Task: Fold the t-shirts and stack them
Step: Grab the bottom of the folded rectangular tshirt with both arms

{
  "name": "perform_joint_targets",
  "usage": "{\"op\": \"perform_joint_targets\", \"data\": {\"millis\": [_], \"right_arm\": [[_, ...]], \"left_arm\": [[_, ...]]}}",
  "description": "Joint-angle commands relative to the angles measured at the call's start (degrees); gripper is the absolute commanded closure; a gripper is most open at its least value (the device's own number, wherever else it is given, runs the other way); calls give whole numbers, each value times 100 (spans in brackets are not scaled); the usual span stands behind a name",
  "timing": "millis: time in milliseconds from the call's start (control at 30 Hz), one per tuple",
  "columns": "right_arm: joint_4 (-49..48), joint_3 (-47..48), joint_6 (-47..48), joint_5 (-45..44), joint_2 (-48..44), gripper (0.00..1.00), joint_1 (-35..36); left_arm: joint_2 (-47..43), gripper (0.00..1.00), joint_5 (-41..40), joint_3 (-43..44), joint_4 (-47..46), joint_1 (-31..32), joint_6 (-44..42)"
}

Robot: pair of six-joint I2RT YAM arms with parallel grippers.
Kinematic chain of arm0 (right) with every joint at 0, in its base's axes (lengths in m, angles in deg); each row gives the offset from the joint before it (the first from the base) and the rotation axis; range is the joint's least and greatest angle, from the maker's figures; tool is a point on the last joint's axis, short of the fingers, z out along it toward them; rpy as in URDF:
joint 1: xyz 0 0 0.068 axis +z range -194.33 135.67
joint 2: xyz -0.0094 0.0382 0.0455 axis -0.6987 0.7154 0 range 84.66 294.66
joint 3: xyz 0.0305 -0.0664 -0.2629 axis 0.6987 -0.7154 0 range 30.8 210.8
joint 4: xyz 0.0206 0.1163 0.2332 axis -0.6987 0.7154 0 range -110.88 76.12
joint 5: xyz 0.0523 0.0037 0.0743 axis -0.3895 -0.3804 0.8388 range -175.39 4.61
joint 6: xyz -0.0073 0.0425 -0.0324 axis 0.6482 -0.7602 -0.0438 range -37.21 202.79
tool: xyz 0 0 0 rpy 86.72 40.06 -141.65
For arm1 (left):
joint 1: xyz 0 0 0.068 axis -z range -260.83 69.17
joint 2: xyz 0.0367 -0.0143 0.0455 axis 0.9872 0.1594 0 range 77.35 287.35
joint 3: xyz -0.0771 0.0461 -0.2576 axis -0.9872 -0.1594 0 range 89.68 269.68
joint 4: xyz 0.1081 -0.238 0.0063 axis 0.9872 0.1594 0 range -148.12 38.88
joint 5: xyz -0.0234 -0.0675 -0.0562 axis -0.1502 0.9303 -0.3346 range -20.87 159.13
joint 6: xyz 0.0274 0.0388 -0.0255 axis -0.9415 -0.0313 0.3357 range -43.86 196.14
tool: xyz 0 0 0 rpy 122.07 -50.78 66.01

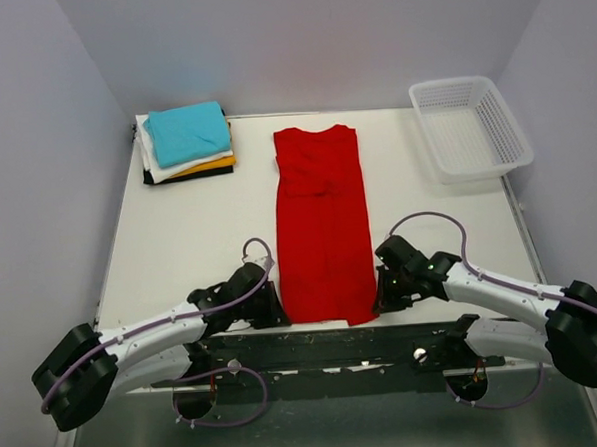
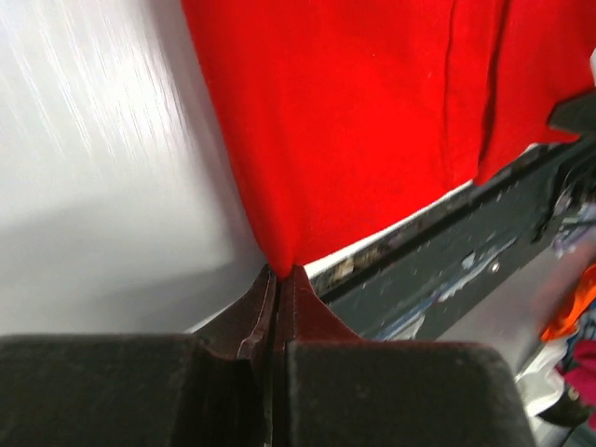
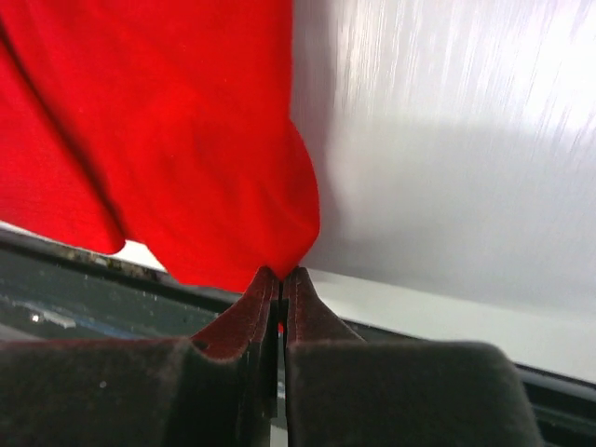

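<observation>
A bright red t-shirt (image 1: 321,222) lies as a long narrow strip down the middle of the white table (image 1: 189,239), collar at the far end, sleeves folded in. My left gripper (image 1: 275,315) is shut on its near left hem corner; the left wrist view shows red cloth (image 2: 354,121) pinched at the tips of my left gripper (image 2: 281,272). My right gripper (image 1: 379,305) is shut on the near right hem corner, and the right wrist view shows the cloth (image 3: 168,130) nipped in my right gripper (image 3: 281,274). A stack of folded t-shirts (image 1: 186,139), teal on top, sits at the far left.
A white plastic lattice basket (image 1: 469,127) stands at the far right corner. The table's near edge and a dark metal frame (image 1: 335,347) run just behind both grippers. Grey walls close in the far side and both flanks.
</observation>
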Motion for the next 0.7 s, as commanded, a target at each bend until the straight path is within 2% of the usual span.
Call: {"op": "perform_joint_targets", "data": {"millis": [0,133,200,400,533,667], "right_arm": [[354,-155,-164,500,-603,98,98],[260,-7,-123,491,-1031,99,94],[53,133,-3,468,-1054,99,94],[-581,888,253,-764,-716,99,98],[-700,1561,277,-2025,-9,99,75],[-999,2197,381,-2518,725,99,-214]], "left_arm": [[-761,100,139,-265,743,366,121],[-1349,100,255,-75,727,385,-5],[-1312,100,151,142,685,376,-115],[-463,100,-103,1046,506,21,-431],[172,100,91,1552,80,-718,-596],[839,100,26,2287,301,-1285,-880]]}}
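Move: Both hands already hold the bottom corners of the red t-shirt at the table's near edge. From the left hand the collar end lies about 55 cm ahead and 10 cm to the right, with the stacked shirts some 50 cm ahead and 30 cm left. From the right hand the collar end is about 55 cm ahead and 14 cm left, and the white basket roughly 50 cm ahead and 34 cm right. All lie near hand height. Both hands keep the corners pinched, ease back, then lift some 9 cm, swinging forward towards the collar end. ##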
